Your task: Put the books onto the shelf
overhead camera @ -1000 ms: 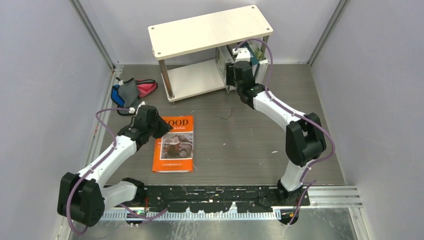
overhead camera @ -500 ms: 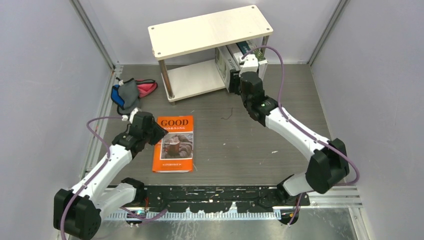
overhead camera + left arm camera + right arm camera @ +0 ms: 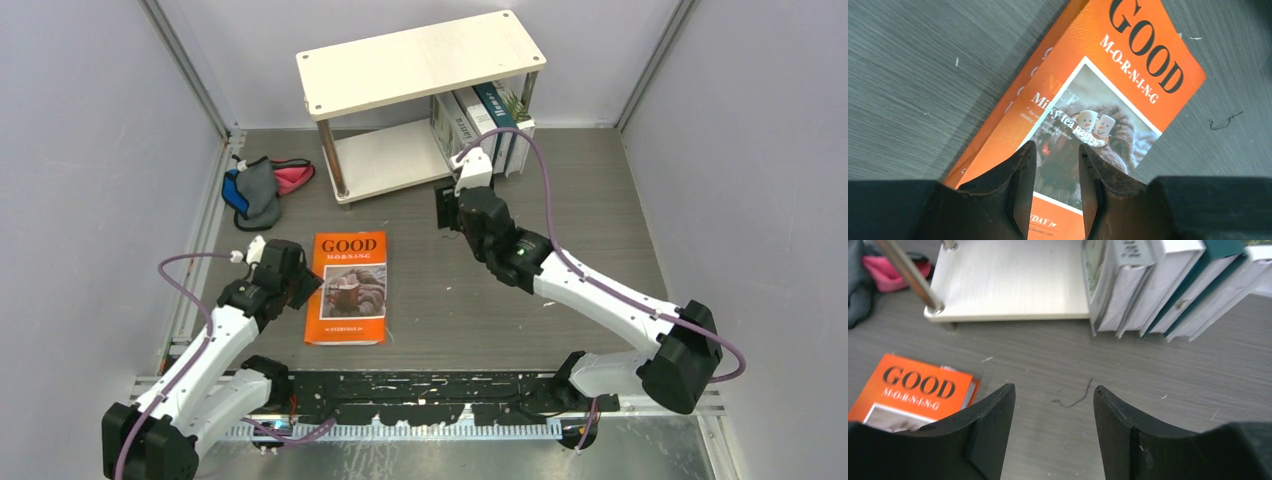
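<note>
The orange "GOOD MORNING" book (image 3: pixel 348 288) (image 3: pixel 1128 85) (image 3: pixel 908 390) lies flat on the table, cover up. My left gripper (image 3: pixel 306 283) (image 3: pixel 1055 147) hovers over its left half, open, with only the cover showing between the fingers. The shelf (image 3: pixel 420 60) stands at the back. Several books (image 3: pixel 480 122) (image 3: pixel 1158 285) stand upright, slightly leaning, at the right end of its lower board (image 3: pixel 1013 280). My right gripper (image 3: pixel 446 208) (image 3: pixel 1054 390) is open and empty above bare table, in front of the shelf and apart from those books.
A blue, grey and pink cloth bundle (image 3: pixel 262 185) (image 3: pixel 868 275) lies left of the shelf by the wall. A dark thread (image 3: pixel 455 232) (image 3: pixel 1075 397) lies on the table. The left part of the lower board holds nothing. A silver post (image 3: pixel 910 275) stands at the shelf's front left corner.
My right arm has drawn back from the shelf toward the table's middle, leaving the books standing. My left gripper has slid back left along the orange book and its jaws have widened.
</note>
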You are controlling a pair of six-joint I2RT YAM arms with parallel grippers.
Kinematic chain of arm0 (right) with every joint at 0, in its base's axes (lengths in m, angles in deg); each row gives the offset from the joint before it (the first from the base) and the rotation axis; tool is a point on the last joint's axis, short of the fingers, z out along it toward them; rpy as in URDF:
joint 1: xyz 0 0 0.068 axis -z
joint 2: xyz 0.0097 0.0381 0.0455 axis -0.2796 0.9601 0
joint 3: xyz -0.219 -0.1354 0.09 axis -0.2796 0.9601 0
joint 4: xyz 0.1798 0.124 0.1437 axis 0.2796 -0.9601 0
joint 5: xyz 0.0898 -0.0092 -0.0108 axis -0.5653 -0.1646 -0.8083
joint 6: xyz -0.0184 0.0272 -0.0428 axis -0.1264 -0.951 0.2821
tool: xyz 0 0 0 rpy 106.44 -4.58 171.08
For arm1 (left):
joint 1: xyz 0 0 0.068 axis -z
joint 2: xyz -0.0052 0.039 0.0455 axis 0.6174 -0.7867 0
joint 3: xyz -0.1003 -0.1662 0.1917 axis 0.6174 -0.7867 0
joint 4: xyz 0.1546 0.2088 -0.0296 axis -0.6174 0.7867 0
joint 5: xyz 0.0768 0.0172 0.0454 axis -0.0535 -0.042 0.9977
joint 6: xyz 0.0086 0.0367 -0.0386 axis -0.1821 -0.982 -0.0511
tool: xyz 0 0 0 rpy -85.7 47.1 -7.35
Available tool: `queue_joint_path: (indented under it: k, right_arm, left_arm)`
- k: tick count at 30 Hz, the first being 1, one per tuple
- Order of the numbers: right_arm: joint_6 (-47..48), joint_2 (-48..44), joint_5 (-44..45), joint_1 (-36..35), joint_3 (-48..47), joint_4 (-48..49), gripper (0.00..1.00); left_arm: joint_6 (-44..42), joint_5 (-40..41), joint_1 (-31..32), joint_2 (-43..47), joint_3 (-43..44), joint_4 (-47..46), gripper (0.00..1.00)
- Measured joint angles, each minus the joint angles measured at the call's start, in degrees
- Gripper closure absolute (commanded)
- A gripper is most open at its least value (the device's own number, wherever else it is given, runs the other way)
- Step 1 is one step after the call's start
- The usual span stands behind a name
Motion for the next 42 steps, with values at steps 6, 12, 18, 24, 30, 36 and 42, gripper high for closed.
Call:
queue_joint_path:
  k: [6,12,18,24,30,36,42]
  right_arm:
    - [-4.3,-0.2,-0.3,-3.9,2.1,-2.7,0.36]
    - [-9.9,-0.1,-3.7,-6.6,4.7,-4.4,0.36]
    - [-16.7,1.4,-9.5,-8.8,8.4,-3.1,0.36]
    - [-24.2,5.6,-17.2,-8.9,12.2,1.3,0.36]
    - [-30.3,9.8,-23.5,-8.9,13.3,6.3,0.36]
    - [-35.4,14.2,-28.1,-8.9,13.4,11.6,0.36]
    - [-38.8,18.2,-30.3,-9.0,13.5,15.4,0.38]
  left_arm:
    - [-0.1,2.1,0.0,-0.6,-0.4,1.5,0.6]
    - [-0.7,3.3,0.0,-3.3,-0.9,1.6,0.59]
    - [-1.5,3.7,0.0,-4.8,-1.7,1.4,0.59]
    - [-1.7,3.9,-0.1,-5.7,-1.7,0.7,0.59]
    - [-1.8,3.8,-0.5,-5.6,-2.4,-0.4,0.59]
    - [-1.7,3.8,-0.8,-4.8,-3.8,-0.8,0.6]
    - [-1.7,3.7,-0.8,-3.7,-4.6,-1.0,0.61]
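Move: The orange GOOD MORNING book lies flat, its middle about 23 cm to the right hand's left, 9 cm back and 25 cm below. From that hand, the row of shelved books is some 22 cm ahead, 7 cm right and 15 cm lower; the empty lower shelf board is about 20 cm ahead, 10 cm left and 23 cm lower. For the left hand the orange book's middle is roughly 4 cm right, 2 cm ahead and 8 cm below. The cloth pouch stands 16 cm left of that book and 22 cm farther out. Down, to the left and back, the right hand sweeps some 25 cm away from the shelved books to the orange book's right edge, tipping its fingers down about 40 degrees while rolling and turning counter-clockwise, still wide open. The left hand sinks about 4 cm and eases 2 cm left towards the spine edge, part-open. ##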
